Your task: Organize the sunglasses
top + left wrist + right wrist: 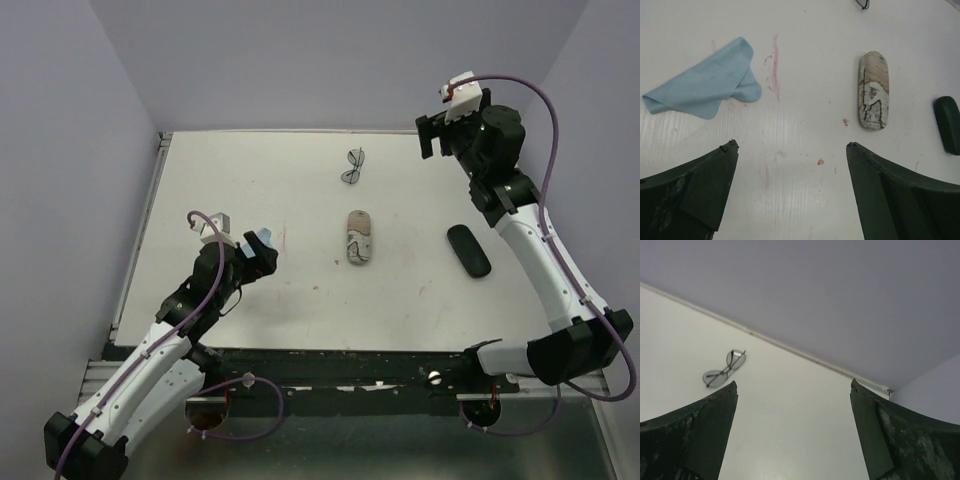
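One pair of sunglasses (pixel 354 166) with a thin dark frame and grey lenses lies folded on the white table toward the back centre. In the right wrist view the sunglasses (pixel 725 369) sit ahead and to the left of the fingers. My right gripper (pixel 430 135) (pixel 793 384) hovers open above the table's back right, with nothing between its jaws. My left gripper (pixel 258 258) (pixel 792 145) is open high over the left part of the table, also holding nothing. Only a sliver of the sunglasses (pixel 863 4) reaches the top edge of the left wrist view.
A light blue cloth (pixel 705 90) lies crumpled just ahead-left of the left gripper. A beige patterned pouch (pixel 361 238) (pixel 873 91) rests mid-table. A black oblong case (pixel 468 250) (pixel 947 124) lies shut to its right. Walls border the table at left, back and right.
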### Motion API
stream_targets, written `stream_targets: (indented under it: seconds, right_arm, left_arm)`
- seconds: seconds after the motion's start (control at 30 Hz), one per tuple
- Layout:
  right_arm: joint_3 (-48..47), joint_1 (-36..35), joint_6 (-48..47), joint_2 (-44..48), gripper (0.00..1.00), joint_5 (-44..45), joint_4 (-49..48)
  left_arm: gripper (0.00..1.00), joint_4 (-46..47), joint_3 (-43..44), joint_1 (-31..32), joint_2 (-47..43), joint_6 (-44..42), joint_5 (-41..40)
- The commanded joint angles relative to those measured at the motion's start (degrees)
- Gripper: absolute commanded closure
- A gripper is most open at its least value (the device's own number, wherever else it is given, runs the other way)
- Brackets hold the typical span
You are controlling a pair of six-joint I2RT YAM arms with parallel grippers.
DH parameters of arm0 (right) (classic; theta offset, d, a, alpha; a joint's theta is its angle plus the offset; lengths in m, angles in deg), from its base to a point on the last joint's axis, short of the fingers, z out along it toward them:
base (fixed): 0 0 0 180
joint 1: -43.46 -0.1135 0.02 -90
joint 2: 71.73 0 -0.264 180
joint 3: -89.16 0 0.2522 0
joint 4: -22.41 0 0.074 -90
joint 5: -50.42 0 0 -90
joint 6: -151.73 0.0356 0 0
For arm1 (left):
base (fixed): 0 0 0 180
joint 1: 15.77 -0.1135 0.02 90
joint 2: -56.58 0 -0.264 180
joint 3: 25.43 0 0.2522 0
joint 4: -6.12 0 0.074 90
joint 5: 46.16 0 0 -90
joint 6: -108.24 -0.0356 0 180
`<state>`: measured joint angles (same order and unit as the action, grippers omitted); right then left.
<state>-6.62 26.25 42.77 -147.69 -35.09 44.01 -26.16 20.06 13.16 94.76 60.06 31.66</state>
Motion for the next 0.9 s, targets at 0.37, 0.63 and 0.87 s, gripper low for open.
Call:
stream_targets:
  seconds: [0.37, 0.63, 0.87]
  right_arm:
    - [20.8, 24.1, -15.7, -13.9, 0.00, -19.7, 8.8]
    - [30.5, 26.3, -24.4, -8.2, 0.00, -24.5, 12.8]
    - [32.7, 27.2, -25.0, -8.1, 0.00, -21.7, 10.0]
  left_arm:
    - [0.01, 14.5, -6.8, -0.3, 3.2, 4.6, 1.3]
    - [0.01, 17.6, -2.6, -0.3, 13.1, 3.3, 2.5]
    - [0.01, 18.3, -0.3, -0.3, 17.4, 2.6, 4.6]
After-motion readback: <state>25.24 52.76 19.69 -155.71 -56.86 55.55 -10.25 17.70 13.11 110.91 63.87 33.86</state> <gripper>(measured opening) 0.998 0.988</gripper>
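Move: The black case lies some 10 cm back, 15 cm to the right and about 38 cm below the open, empty right hand, which is held high over the far part of the table. At about the same depth, the patterned case lies 6 cm back and 15 cm to the left; the dark glasses lie some 18 cm ahead and 16 cm to the left. From the left hand, the black case is about 8 cm ahead, 52 cm to the right and 14 cm below. The right hand swoops down some 34 cm towards the black case, swinging about 14 cm to its right and then drawing back as its fingers tip down by roughly 45 degrees, and eases to a stop wide open just above the case, with no grip taken. Meanwhile the open left hand sinks about 4 cm with a tiny dip back, then edges forward and to the right, towards the patterned case. ##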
